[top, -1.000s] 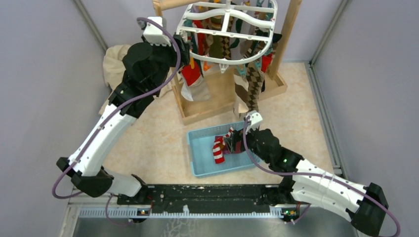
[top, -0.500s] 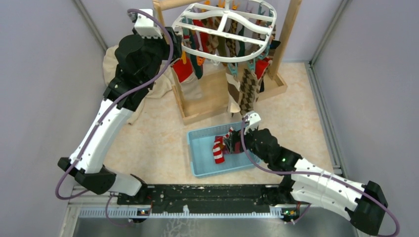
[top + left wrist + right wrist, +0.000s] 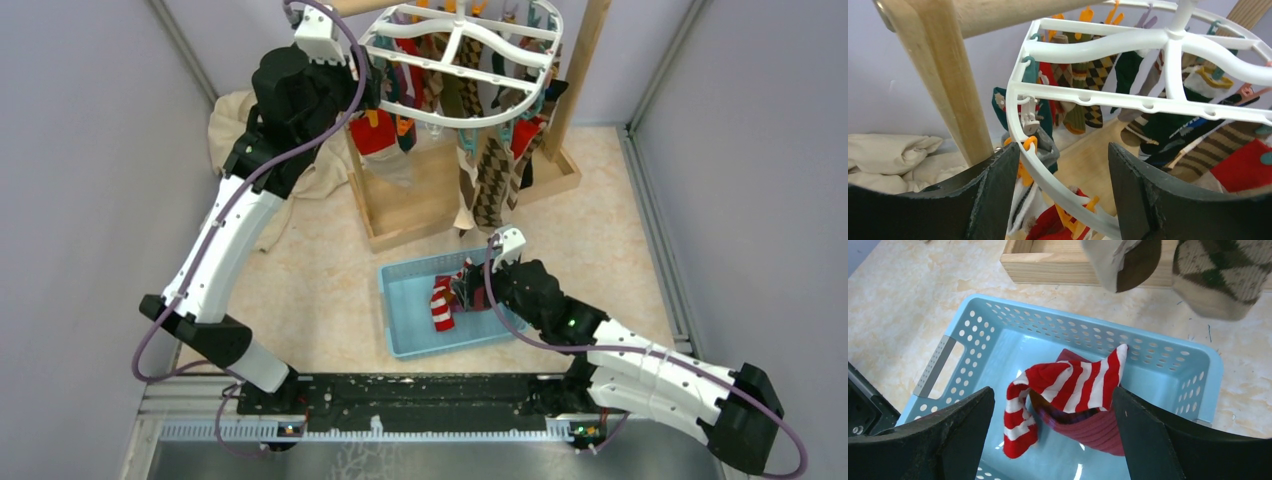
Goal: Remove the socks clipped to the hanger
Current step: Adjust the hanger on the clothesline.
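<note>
The white hanger (image 3: 460, 50) hangs from the wooden stand with many socks (image 3: 490, 180) clipped under it. My left gripper (image 3: 365, 85) is at its left rim, open. In the left wrist view the hanger (image 3: 1128, 100) rim and orange clips (image 3: 1023, 172) run between the left gripper's (image 3: 1063, 150) spread jaws, with a red sock (image 3: 1050, 227) below. My right gripper (image 3: 470, 290) hovers open over a blue basket (image 3: 400, 320). A red-and-white striped sock (image 3: 1073, 385) lies in the basket (image 3: 1158, 370) under the right gripper (image 3: 1053, 390), not gripped.
The light wooden stand's base tray (image 3: 400, 215) sits behind the basket, with its right post (image 3: 580, 60) beside the hanger. A large beige cloth (image 3: 232, 120) is heaped at the back left. Grey walls close in on both sides.
The left arm has shifted along the hanger's left rim. The hanger and its socks have swung left and back. The right arm has stayed still.
</note>
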Robot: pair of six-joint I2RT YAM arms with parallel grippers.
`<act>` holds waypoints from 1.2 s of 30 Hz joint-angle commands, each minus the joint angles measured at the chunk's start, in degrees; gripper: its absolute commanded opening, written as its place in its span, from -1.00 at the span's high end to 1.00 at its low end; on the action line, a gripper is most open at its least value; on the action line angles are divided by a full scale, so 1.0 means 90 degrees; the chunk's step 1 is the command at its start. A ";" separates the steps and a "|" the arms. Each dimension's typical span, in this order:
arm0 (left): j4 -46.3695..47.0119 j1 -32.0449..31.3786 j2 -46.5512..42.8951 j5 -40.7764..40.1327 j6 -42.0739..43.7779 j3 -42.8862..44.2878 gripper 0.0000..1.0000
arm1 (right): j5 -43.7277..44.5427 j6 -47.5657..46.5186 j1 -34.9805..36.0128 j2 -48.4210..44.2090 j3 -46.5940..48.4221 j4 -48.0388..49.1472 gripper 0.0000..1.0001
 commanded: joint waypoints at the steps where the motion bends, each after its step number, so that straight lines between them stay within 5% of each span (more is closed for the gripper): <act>1: -0.0111 0.0039 -0.0103 0.0564 -0.0314 -0.0122 -0.40 | -0.0028 -0.0056 0.0062 0.0001 0.0324 0.0319 -0.76; 36: 0.0660 -0.1723 0.0201 0.1448 -0.0538 0.0039 -0.34 | 0.0007 -0.0005 0.0059 0.0062 0.0213 0.0444 -0.74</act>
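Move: The near-left stretch of the white hanger's rim runs between the left hand's open fingers, about 1 cm to the right and 1 cm below. The hanger's hub is some 14 cm ahead, 15 cm right and a little higher. The red-and-white sock hangs about 2 cm back, 2 cm right and 12 cm below, with the wooden post roughly 7 cm ahead and 8 cm left. From the right hand, that rim stretch is about 22 cm ahead, 17 cm left and 32 cm above. To its right and back towards the base, after first sinking about 3 cm, the left hand sweeps some 15 cm sideways and 8 cm back, swinging the near side of the hanger with it. The wrist turns about 25 degrees clockwise while the fingers stay open astride the rim, the left finger bearing on the rim beside an orange clip. ##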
